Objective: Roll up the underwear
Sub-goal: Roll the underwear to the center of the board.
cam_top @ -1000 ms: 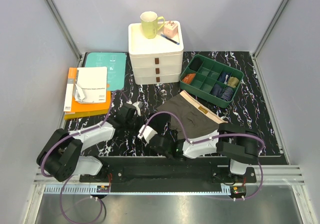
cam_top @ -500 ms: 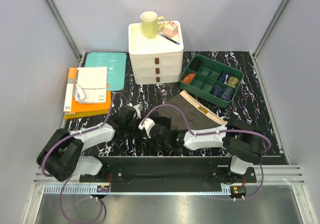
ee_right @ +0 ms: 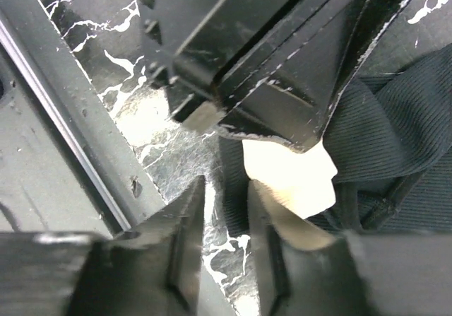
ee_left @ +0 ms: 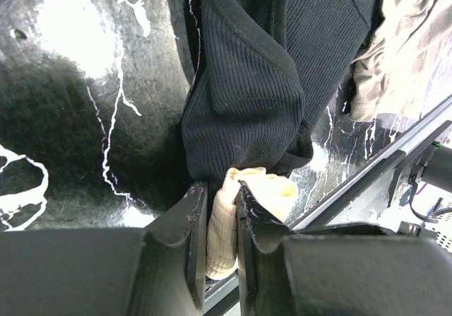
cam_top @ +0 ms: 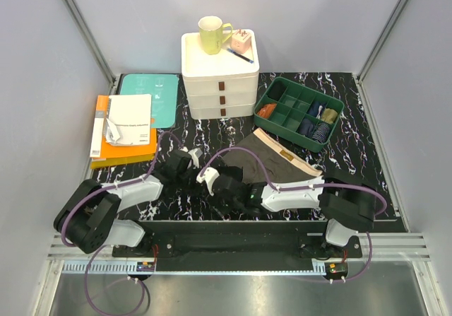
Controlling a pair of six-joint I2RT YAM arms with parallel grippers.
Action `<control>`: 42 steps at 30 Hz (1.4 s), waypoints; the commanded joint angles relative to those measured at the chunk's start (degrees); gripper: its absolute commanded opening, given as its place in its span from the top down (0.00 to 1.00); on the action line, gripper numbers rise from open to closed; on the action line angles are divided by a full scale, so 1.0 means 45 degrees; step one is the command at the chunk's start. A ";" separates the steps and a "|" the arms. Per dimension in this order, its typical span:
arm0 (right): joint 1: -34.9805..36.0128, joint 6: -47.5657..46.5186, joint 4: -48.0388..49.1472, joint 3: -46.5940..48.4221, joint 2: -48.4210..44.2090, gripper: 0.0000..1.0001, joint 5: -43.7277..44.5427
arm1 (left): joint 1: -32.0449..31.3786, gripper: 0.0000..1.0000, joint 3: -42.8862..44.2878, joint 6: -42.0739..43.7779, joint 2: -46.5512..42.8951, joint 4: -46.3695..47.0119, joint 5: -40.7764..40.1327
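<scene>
The black underwear [ee_left: 261, 83], ribbed with a beige waistband [ee_left: 226, 224], lies bunched on the marble table near the front edge. My left gripper [ee_left: 219, 189] is shut on its waistband; it shows in the top view [cam_top: 185, 162] too. My right gripper [ee_right: 226, 189] sits right against the left one, jaws partly open at a black cloth edge [ee_right: 234, 196] next to the waistband [ee_right: 289, 174]; in the top view [cam_top: 214, 182] it hides most of the cloth. The olive-brown underwear [cam_top: 272, 162] lies flat to the right, waistband at the back.
A white drawer unit [cam_top: 219, 83] with a mug [cam_top: 212, 34] on it stands at the back. A green divided tray [cam_top: 335, 107] with sock bundles is at the back right. Books [cam_top: 123, 129] lie at the left. The metal front rail [ee_left: 395, 153] runs close by.
My right gripper has opened a little beside the left gripper at the black underwear. The left gripper has barely moved. The olive-brown underwear has not moved.
</scene>
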 commanded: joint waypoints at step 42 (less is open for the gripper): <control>0.0784 -0.1327 0.0378 0.0187 0.0164 0.36 0.3253 | -0.0045 0.90 0.0291 0.0692 0.0649 -0.1247 -0.0034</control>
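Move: My left hand already pinches the pale waistband roll, its middle about 1 cm to the right and 1 cm below. From my right hand that roll lies about 3 cm ahead, level left to right and some 2 cm below. The black body spreads 6 cm ahead and 6 cm right of my left hand, slightly below; the grey underwear lies about 13 cm ahead and 19 cm right of my right hand, 3 cm below. I spread my already parted right fingers wider, lift that hand about 4 cm beside the waistband roll, then bring it most of the way down again, ending about 1 cm higher and 1 cm farther forward with the fingertips swung forward some 10 degrees. My left hand stays put, still pinching the waistband. ##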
